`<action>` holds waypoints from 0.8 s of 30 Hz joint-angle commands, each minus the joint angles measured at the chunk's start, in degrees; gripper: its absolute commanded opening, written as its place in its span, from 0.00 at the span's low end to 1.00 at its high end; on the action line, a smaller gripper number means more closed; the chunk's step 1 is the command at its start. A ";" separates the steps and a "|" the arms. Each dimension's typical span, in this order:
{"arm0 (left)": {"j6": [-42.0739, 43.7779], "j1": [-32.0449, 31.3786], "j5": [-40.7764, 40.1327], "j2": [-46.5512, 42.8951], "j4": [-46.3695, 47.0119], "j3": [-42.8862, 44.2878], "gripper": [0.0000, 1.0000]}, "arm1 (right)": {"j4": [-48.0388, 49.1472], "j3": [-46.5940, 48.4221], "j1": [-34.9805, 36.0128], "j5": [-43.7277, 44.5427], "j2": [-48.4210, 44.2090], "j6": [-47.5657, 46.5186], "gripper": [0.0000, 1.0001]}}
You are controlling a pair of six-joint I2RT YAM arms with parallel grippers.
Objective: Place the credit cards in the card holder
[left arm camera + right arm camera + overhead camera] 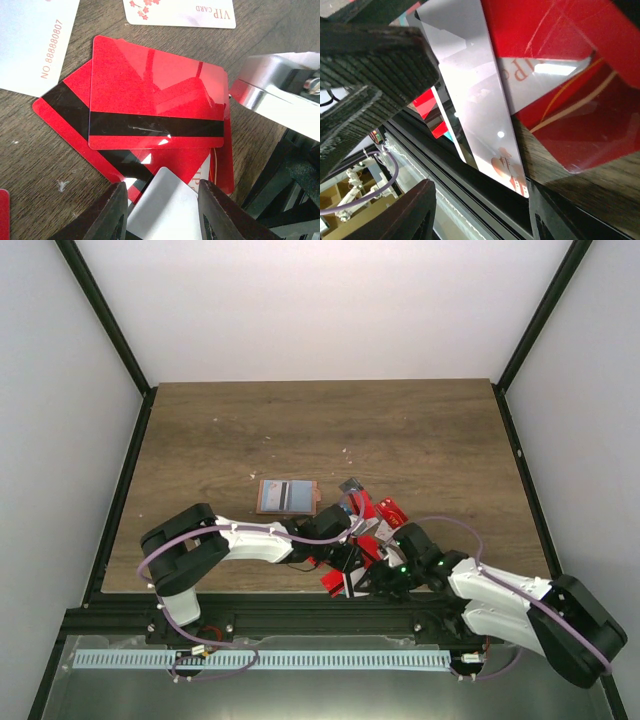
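Note:
The salmon-brown card holder (pixel 287 497) lies flat on the table, left of a heap of credit cards (pixel 372 523). In the left wrist view, red cards with black stripes (pixel 155 85) overlap on the wood, with white cards (pixel 30 45) and a VIP card (pixel 185 12) around them. My left gripper (pixel 162 192) is part open, its jaws either side of a white card (pixel 167 210) that is tilted up off the heap. My right gripper (pixel 480 200) is open, its jaws standing either side of that same white card's (pixel 475 90) lower end. Both grippers meet at the near side of the heap (pixel 365 555).
The black frame rail (pixel 300 615) runs along the table's near edge, right beneath the grippers (pixel 470 185). The right arm's silver wrist (pixel 280 95) sits close to the right of the red cards. Bare wood (pixel 400 430) stretches behind the card holder.

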 commanded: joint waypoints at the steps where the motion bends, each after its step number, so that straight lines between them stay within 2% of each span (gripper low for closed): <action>1: 0.20 -0.38 0.16 -0.12 -0.53 0.34 0.41 | 6.95 -0.91 0.33 2.37 1.36 0.76 0.51; 7: 0.34 -0.34 0.22 0.24 -0.28 0.23 0.41 | 8.95 -2.14 0.33 2.42 1.71 1.61 0.41; 12: 0.57 -0.34 0.43 0.40 -0.18 0.34 0.41 | 9.12 -2.33 0.35 2.98 1.33 1.73 0.26; 17: 0.62 -0.34 0.81 0.33 -0.14 0.44 0.41 | 9.48 -2.57 0.33 3.18 0.00 2.10 0.07; 20: 0.55 -0.35 1.10 0.08 -0.01 0.66 0.41 | 9.11 -2.47 0.36 3.20 -1.30 1.81 0.02; 24: -0.05 -0.19 0.35 -0.58 -0.99 1.28 0.41 | 7.05 -1.91 0.34 2.19 -0.84 0.18 0.01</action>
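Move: Just off the right fingertips lies the white flower-printed card near the table's front edge, its middle about 3 cm to the left, 1 cm ahead and 2 cm below. A red card shows some 8 cm to the left of the right hand, level with it, and the striped red card lies roughly 7 cm straight ahead. From the left hand, the white card's middle is about 3 cm back and 2 cm below. Closing from half open to fully shut, the right fingers come together at the near, flowered end of the white card. The hand sinks about half a centimetre, then rises again while easing roughly 1.5 cm forward and slightly left, tipping some 5 degrees. The left hand stays put over the card's inner part, its fingers still parted. ##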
